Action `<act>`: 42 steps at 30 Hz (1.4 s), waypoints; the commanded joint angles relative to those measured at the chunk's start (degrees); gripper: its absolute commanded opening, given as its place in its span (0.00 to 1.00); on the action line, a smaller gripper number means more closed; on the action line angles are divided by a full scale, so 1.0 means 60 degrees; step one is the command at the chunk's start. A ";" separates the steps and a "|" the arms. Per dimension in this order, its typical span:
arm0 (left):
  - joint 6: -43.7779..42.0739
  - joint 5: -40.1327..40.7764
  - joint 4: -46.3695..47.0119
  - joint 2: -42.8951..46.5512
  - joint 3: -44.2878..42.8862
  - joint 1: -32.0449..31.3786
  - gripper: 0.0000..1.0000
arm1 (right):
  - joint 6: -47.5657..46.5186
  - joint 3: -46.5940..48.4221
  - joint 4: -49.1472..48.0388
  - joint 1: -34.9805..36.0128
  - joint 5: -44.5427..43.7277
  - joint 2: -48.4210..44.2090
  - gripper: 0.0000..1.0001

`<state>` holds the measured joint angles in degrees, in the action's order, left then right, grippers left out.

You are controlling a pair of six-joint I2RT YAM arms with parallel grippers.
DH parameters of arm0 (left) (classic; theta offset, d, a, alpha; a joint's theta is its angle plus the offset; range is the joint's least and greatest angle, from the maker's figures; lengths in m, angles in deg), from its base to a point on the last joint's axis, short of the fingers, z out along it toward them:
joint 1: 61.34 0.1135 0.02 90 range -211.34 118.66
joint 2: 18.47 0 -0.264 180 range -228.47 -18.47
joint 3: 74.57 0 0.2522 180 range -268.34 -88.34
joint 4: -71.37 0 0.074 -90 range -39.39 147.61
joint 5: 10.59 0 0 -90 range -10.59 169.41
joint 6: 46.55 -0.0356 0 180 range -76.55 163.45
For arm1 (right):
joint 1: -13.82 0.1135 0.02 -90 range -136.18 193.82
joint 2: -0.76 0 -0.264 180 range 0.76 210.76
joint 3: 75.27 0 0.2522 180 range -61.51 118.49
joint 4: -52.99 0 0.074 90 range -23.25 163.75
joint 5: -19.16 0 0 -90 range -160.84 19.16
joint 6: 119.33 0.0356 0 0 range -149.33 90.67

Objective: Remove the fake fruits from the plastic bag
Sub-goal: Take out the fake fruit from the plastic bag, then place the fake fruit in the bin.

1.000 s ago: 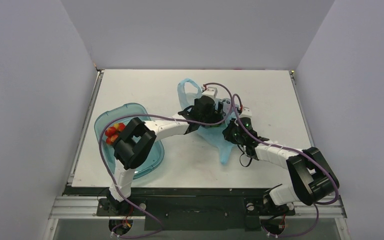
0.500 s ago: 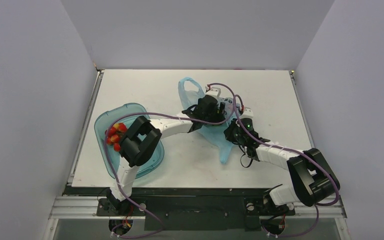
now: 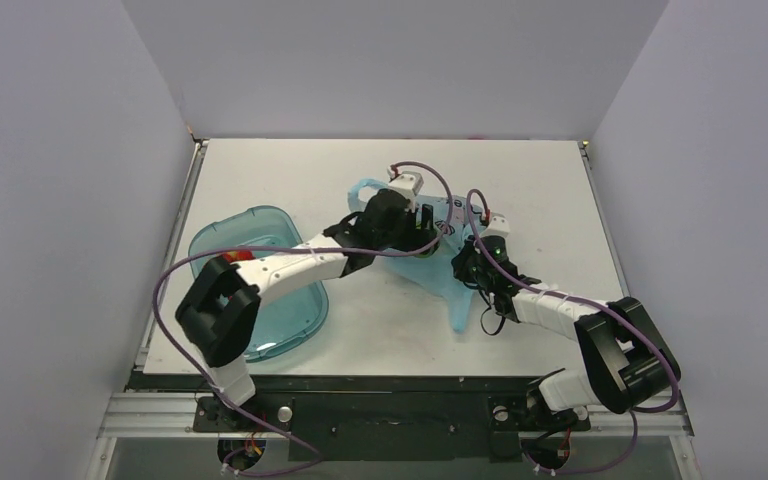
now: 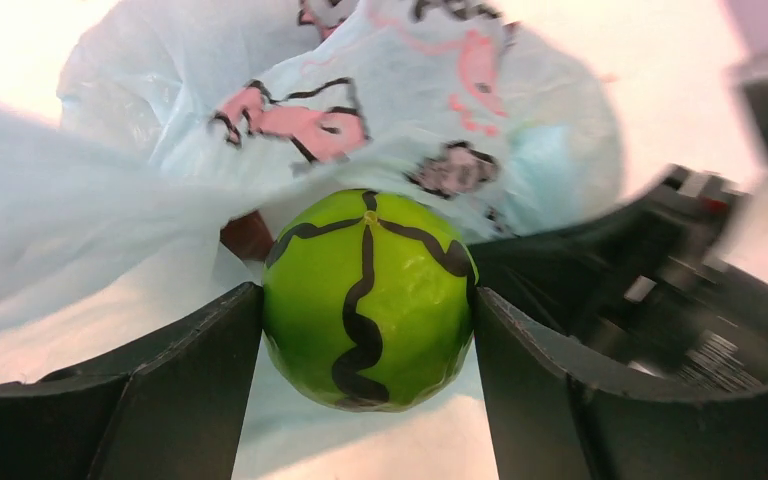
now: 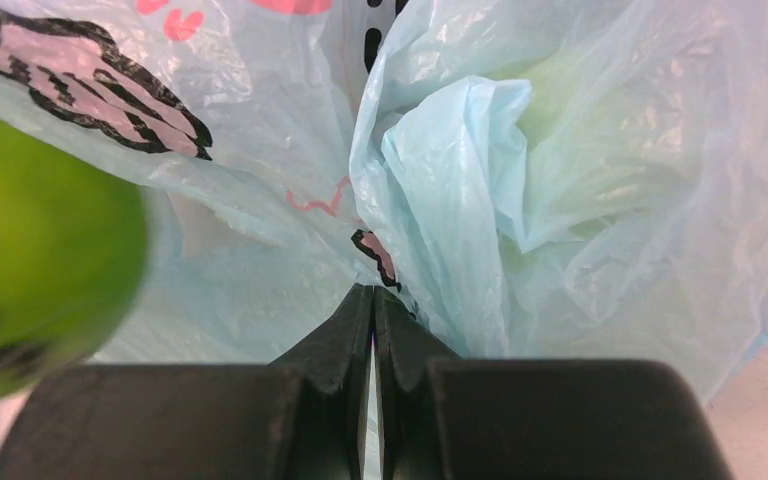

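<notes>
The light-blue plastic bag lies crumpled at the table's middle and fills the right wrist view. My left gripper is at the bag's mouth, shut on the green ball with dark stripes, one finger on each side. The ball also shows at the left of the right wrist view. A small dark reddish thing peeks from behind it in the left wrist view. My right gripper is shut on a fold of the bag. A pale green shape shows through the plastic. The red berry cluster lies in the tray.
A rigid teal translucent tray sits at the left of the table, partly under my left arm. Grey walls close in the table on the left, back and right. Purple cables loop over both arms.
My left arm's elbow has swung down and to the left, and its gripper has pulled slightly left at the bag's mouth. The bag's handle loop has shifted. The right gripper has held its grip.
</notes>
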<state>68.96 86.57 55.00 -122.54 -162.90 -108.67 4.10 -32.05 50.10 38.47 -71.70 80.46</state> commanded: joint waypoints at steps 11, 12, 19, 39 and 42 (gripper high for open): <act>0.0642 -0.0641 -0.0597 0.5944 0.3419 -0.0078 0.28 | -0.0191 0.0275 -0.0234 -0.0110 -0.0213 -0.0163 0.00; 0.0516 -0.0411 -0.0908 0.6563 0.3613 -0.0047 0.28 | -0.0186 0.0261 -0.0303 -0.0101 -0.0172 -0.0207 0.00; 0.0562 0.3127 -0.4179 0.9098 0.4182 0.0062 0.22 | -0.0118 0.0430 -0.0360 -0.0069 0.0013 0.0075 0.00; 0.5273 0.6235 -0.5921 0.8191 0.6462 0.0092 0.20 | -0.0325 0.0577 0.0145 -0.0091 0.0006 0.0066 0.00; 0.5203 0.6080 -0.5379 0.8174 0.6743 0.0111 0.28 | -0.0300 0.0483 0.0064 -0.0074 0.0007 0.0019 0.00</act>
<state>97.47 121.82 18.43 -73.54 -123.65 -108.21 2.84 -29.80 52.27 38.16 -71.46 82.21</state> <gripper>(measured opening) 0.684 0.001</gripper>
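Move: The small watermelon is already between my left fingers at the bag's mouth. The middle of the blue container I take it to lies about 35 cm to the left of that hand, 9 cm back and 11 cm below. The strawberries in it are some 40 cm left, 6 cm back, also 11 cm below. The bag's middle is almost straight under my left hand, about 9 cm down. From my right hand, the container is roughly 43 cm left, 4 cm back and 3 cm lower. Keeping my grip on the watermelon, I pull my left hand up and back out of the bag's mouth, then swing it left over the table, some 29 cm left and 14 cm back in all. It crests about 12 cm up, then sinks about 15 cm over the near right part of the container, turning about 45 degrees counter-clockwise. My right hand stays put, shut on the bag. ##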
